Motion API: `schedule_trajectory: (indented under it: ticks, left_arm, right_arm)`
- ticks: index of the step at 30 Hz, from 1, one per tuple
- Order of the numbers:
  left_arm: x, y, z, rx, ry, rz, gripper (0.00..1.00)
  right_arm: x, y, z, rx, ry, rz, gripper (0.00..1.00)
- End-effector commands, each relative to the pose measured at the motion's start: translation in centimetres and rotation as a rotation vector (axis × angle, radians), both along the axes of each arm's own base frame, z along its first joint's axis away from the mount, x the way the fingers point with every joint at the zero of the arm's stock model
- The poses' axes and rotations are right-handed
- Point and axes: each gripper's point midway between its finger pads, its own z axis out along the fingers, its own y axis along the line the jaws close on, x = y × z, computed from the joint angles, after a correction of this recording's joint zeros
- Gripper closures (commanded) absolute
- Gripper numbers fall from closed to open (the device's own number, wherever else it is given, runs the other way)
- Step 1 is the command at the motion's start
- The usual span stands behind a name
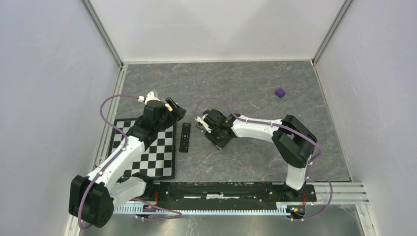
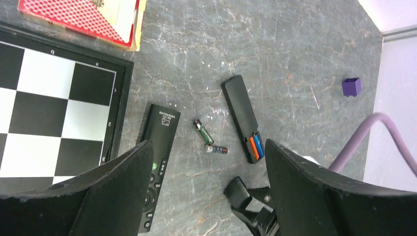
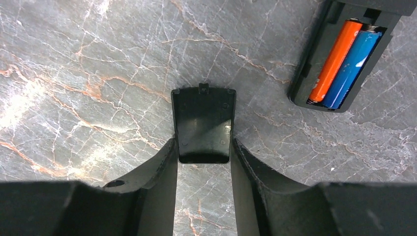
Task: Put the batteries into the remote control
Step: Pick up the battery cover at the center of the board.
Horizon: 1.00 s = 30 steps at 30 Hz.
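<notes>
The remote control [image 2: 240,109] lies back up on the table with its battery bay open. The orange battery [image 3: 336,59] and the blue battery [image 3: 353,64] sit side by side in the bay, which also shows in the left wrist view [image 2: 255,146]. My right gripper [image 3: 203,147] is shut on the small black cover [image 3: 203,123], holding it just left of the bay. In the top view the right gripper [image 1: 202,125] hides the remote. My left gripper [image 1: 172,109] is open and empty above the table.
A twin remote [image 1: 185,136] lies buttons up beside the chessboard [image 1: 152,147]. Two loose batteries [image 2: 202,131] [image 2: 216,149] lie between the remotes. A red card box [image 2: 83,17] and a purple cube [image 1: 280,92] sit farther off.
</notes>
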Motion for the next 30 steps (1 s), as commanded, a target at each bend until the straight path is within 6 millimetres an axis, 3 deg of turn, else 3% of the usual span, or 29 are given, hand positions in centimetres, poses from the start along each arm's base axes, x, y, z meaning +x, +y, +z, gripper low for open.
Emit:
schedule_trajectory:
  ticks: [1,6,9,15,22,26,30]
  left_arm:
    - [-2.0,-0.6,-0.5,0.001,-0.014,-0.107,0.14]
    - [-4.2,-2.4,-1.6,-0.091,-0.014,-0.220,0.18]
    - [-5.4,-4.6,-1.9,-0.175,-0.024,-0.343,0.18]
    - [-6.2,-7.0,-2.8,-0.265,0.010,-0.472,0.18]
    - [-6.7,-9.8,-0.6,-0.436,0.047,-0.585,0.18]
    - [-7.1,-10.1,-0.8,-0.506,0.175,-0.567,0.27]
    - [-7.4,-11.0,0.7,-0.633,0.234,-0.573,0.41]
  right_arm:
    - [0.0,-0.6,-0.2,-0.022,0.023,-0.040,0.61]
    - [0.1,1.4,2.1,0.136,0.024,-0.006,0.61]
    - [-0.4,2.1,3.1,0.218,0.058,0.011,0.61]
    - [-1.5,4.8,6.5,0.478,0.117,0.064,0.60]
    - [-1.5,7.2,10.3,0.678,0.101,0.135,0.60]
    - [-1.1,8.1,12.4,0.760,0.054,0.180,0.60]
    - [-0.6,8.3,13.0,0.789,0.048,0.184,0.61]
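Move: Your right pads already stand either side of the battery cover, flat on the table. Seen from the left gripper, the cover lies about 18 cm to the right, 9 cm back and 14 cm below. Two loose batteries sit some 8 cm ahead of the cover and 6 cm left of it; the open remote is 11 cm ahead and 3 cm right, the spare remote 14 cm left and 3 cm ahead. Keep the right gripper pinched on the battery cover and lift it about 10 cm, carrying it 7 cm left while its fingers swing from pointing down towards the left gripper. Meanwhile bring the left gripper right and back, dipping before easing up slightly, turning clockwise some 30 degrees to meet the cover's free end, and begin narrowing its open fingers around it. ##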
